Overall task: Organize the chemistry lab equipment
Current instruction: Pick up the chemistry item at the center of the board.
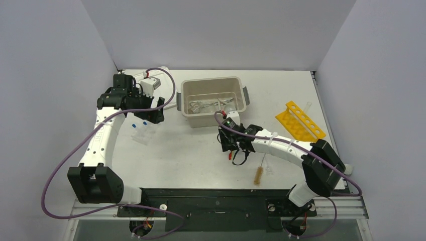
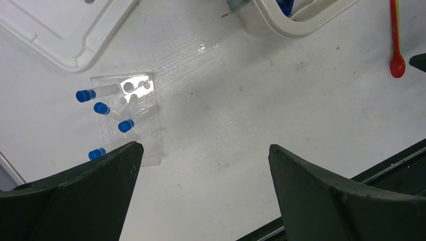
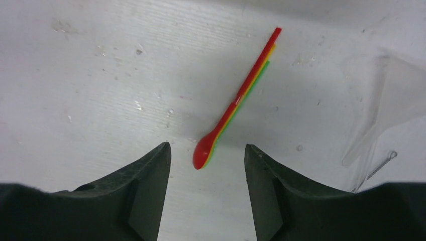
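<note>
A red, yellow and green spatula (image 3: 236,105) lies flat on the white table, also seen as a small red stick (image 1: 230,155) under the right wrist. My right gripper (image 3: 207,148) is open, and the spatula's spoon end sits between its fingertips with a gap on each side. A clear rack with several blue-capped tubes (image 2: 125,113) lies left of centre (image 1: 140,131). My left gripper (image 2: 203,150) hangs open above bare table just beside that rack, holding nothing. A brown-bristled brush (image 1: 258,174) lies near the front edge. Metal tools lie inside the beige tub (image 1: 213,118).
The tub stands at the back centre, its corner (image 2: 281,22) near the left wrist. A white lid (image 2: 60,30) lies to its left. A yellow rack (image 1: 300,120) lies at the right. A clear plastic piece (image 3: 382,95) rests right of the spatula.
</note>
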`<move>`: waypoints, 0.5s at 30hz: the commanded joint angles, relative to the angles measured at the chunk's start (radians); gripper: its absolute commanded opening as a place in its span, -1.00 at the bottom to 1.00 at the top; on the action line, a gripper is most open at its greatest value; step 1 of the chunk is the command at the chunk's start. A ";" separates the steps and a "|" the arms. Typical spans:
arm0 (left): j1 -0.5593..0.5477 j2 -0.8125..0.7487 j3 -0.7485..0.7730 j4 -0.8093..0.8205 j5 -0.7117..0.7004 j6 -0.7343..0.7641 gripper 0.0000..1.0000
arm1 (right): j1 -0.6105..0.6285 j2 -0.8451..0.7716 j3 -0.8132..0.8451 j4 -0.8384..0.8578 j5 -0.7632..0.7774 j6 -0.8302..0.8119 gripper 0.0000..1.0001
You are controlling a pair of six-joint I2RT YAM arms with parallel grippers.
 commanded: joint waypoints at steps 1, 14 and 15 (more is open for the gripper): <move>0.006 -0.017 0.017 0.019 0.011 0.008 0.93 | 0.017 0.002 -0.037 0.096 0.012 0.067 0.04; 0.007 -0.006 0.032 0.010 0.009 0.009 0.93 | 0.028 0.094 -0.163 0.213 0.011 0.133 0.04; 0.007 -0.006 0.031 0.010 0.010 0.009 0.93 | 0.028 0.094 -0.174 0.217 0.015 0.137 0.04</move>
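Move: From the right gripper, the red-yellow-green spoon stack lies about 9 cm below, its middle some 2 cm ahead and 1 cm to the right, its bowl end towards the robot. The grey box stands about 21 cm ahead and 8 cm to the left; the bottle brush lies roughly 9 cm back and 14 cm to the right. From the left gripper the stack is about 33 cm to the right, 6 cm back and 21 cm down. Lower the right gripper about 6 cm onto the bowl-side half of the spoon stack, easing back some 1.5 cm as it sinks. Keep the fingers half open, one to either side of the stack, with hardly any wrist turn, and be still on the way down, not yet gripping. ##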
